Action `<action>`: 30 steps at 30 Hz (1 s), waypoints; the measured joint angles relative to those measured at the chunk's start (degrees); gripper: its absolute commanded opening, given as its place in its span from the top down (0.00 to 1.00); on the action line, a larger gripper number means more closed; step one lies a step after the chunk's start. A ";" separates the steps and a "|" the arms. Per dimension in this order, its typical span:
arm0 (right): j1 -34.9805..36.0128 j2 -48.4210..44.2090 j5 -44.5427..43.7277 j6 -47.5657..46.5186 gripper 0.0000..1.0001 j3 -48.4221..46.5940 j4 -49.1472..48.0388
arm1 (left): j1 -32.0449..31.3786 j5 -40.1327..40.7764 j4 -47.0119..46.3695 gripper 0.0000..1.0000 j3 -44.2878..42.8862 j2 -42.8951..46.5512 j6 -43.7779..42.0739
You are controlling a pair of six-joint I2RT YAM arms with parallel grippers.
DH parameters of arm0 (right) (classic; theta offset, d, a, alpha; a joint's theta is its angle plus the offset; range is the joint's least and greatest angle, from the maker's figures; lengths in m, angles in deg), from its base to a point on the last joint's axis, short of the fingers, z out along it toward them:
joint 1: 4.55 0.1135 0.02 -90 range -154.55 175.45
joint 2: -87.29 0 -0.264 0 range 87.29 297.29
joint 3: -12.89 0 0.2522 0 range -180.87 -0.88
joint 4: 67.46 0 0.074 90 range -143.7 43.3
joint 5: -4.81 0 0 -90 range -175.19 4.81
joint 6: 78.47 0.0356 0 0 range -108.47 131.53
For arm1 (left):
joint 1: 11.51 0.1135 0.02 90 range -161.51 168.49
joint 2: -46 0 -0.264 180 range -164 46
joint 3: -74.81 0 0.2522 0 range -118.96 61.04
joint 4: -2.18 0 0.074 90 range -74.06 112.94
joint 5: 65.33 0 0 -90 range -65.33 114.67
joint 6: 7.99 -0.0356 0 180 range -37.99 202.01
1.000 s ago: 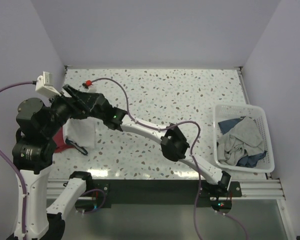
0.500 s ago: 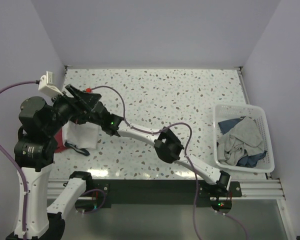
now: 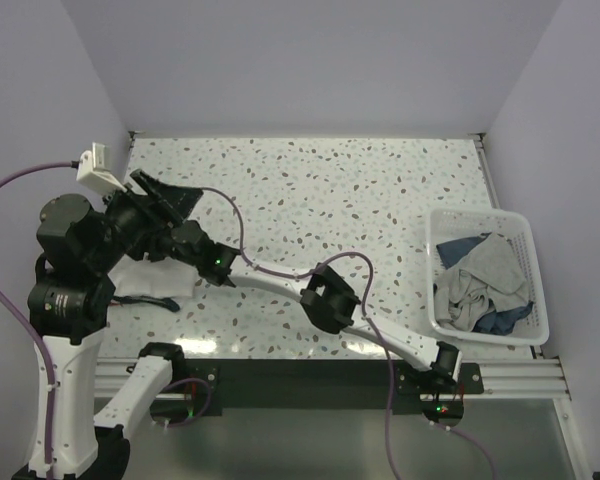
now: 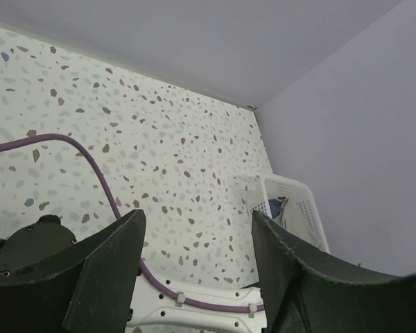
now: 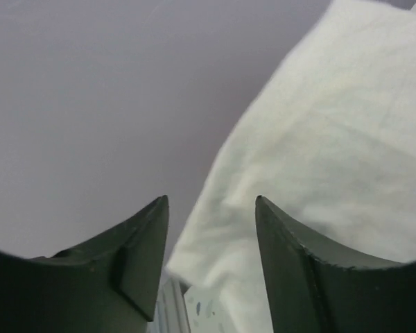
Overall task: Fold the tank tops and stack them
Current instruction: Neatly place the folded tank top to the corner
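Note:
The white tank top lies folded at the table's left edge, a navy trim strip along its near side. It fills the upper right of the right wrist view. The dark red tank top does not show. My right gripper reaches across the table and hovers just over the white top, partly under my left arm. Its fingers are open and empty. My left gripper is raised above the same corner and points right. It is open and empty.
A white lattice basket with several crumpled clothes stands at the right edge; it shows in the left wrist view. A purple cable runs along my right arm. The left wall is close to the top.
My right arm has stretched farther left and lower over the white top. The white top now lies flatter, and the dark red cloth beside it no longer shows. My left arm barely moved.

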 measured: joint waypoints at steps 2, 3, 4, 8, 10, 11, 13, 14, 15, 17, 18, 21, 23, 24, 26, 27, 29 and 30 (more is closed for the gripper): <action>0.33 0.11 -0.17 0.02 0.30 0.00 -0.11 | 0.00 -0.02 -0.04 0.33 0.17 0.15 0.00; 0.37 0.11 -0.31 -0.22 0.27 0.00 -0.20 | 0.00 -0.04 -0.02 0.33 0.37 0.26 -0.02; 0.39 0.11 -0.57 -0.31 0.26 0.00 -0.44 | 0.00 -0.07 -0.04 0.33 0.57 0.33 -0.02; 0.59 0.11 -1.14 -1.36 0.23 0.02 -0.55 | 0.00 -0.28 -0.20 0.33 1.18 0.39 0.04; 0.59 0.02 -1.22 -2.16 0.23 0.31 -0.57 | 0.00 -0.37 -0.28 0.33 1.40 0.39 0.04; 0.59 -0.26 -1.33 -2.69 0.23 0.87 -0.55 | 0.00 -0.39 -0.35 0.33 1.49 0.37 0.07; 0.59 -1.40 -1.55 -3.85 0.22 3.19 -0.57 | 0.00 -0.39 -0.39 0.32 1.55 0.28 0.07; 0.57 -2.69 -1.66 -4.57 0.22 5.46 -0.70 | 0.00 -0.39 -0.46 0.32 1.57 0.28 0.07; 0.57 -4.15 -1.88 -5.29 0.21 8.02 -0.50 | 0.00 -0.42 -0.46 0.32 1.57 0.26 0.09; 0.57 -7.74 -2.62 -6.95 0.19 13.66 -0.90 | 0.00 -0.61 -0.59 0.32 1.57 0.17 0.09; 0.57 -9.55 -2.86 -7.76 0.19 16.24 -0.96 | 0.00 -0.81 -0.72 0.32 1.57 0.09 0.07; 0.55 -15.04 -3.67 -10.34 0.18 22.69 -1.40 | 0.00 -1.75 -0.96 0.32 1.57 -0.55 -0.02; 0.28 -19.34 -4.33 -11.65 0.18 27.65 -1.90 | 0.00 -2.03 -1.07 0.32 1.57 -1.14 -0.07; 0.22 -21.81 -4.70 -12.26 0.18 30.12 -2.05 | 0.00 -2.12 -1.25 0.32 1.57 -1.51 -0.07; -0.09 -27.30 -5.79 -13.53 0.18 35.93 -2.99 | 0.00 -2.38 -1.75 0.32 1.57 -1.99 -0.09; -0.35 -30.16 -6.21 -14.10 0.18 39.01 -3.48 | 0.00 -2.58 -2.19 0.32 1.66 -2.23 -0.07; -1.18 -36.46 -7.45 -14.99 0.17 46.14 -4.55 | 0.00 -3.15 -3.78 0.32 2.43 -2.58 -0.07; -1.77 -39.43 -7.87 -15.37 0.17 49.72 -5.05 | 0.00 -3.32 -4.52 0.32 2.97 -2.62 -0.04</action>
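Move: The folded tank top lies just ahead of the right hand, its middle roughly 5 cm farther out, 4 cm to the left and some 10 cm below. Directly beneath it, now hidden, should be the red folded cloth, its middle about 6 cm ahead, 7 cm left and 12 cm below that hand. From the left hand, the tank top is some 10 cm ahead, 20 cm left and 34 cm down. The tank top is left on the pile as the right fingers, already parted, spread wide. The right hand first dips about 2 cm, then draws away to the right about 12 cm, rising in the second half to end some 7 cm higher, its fingertips tipping down and swinging clockwise. The empty left hand eases forward about 2 cm. ##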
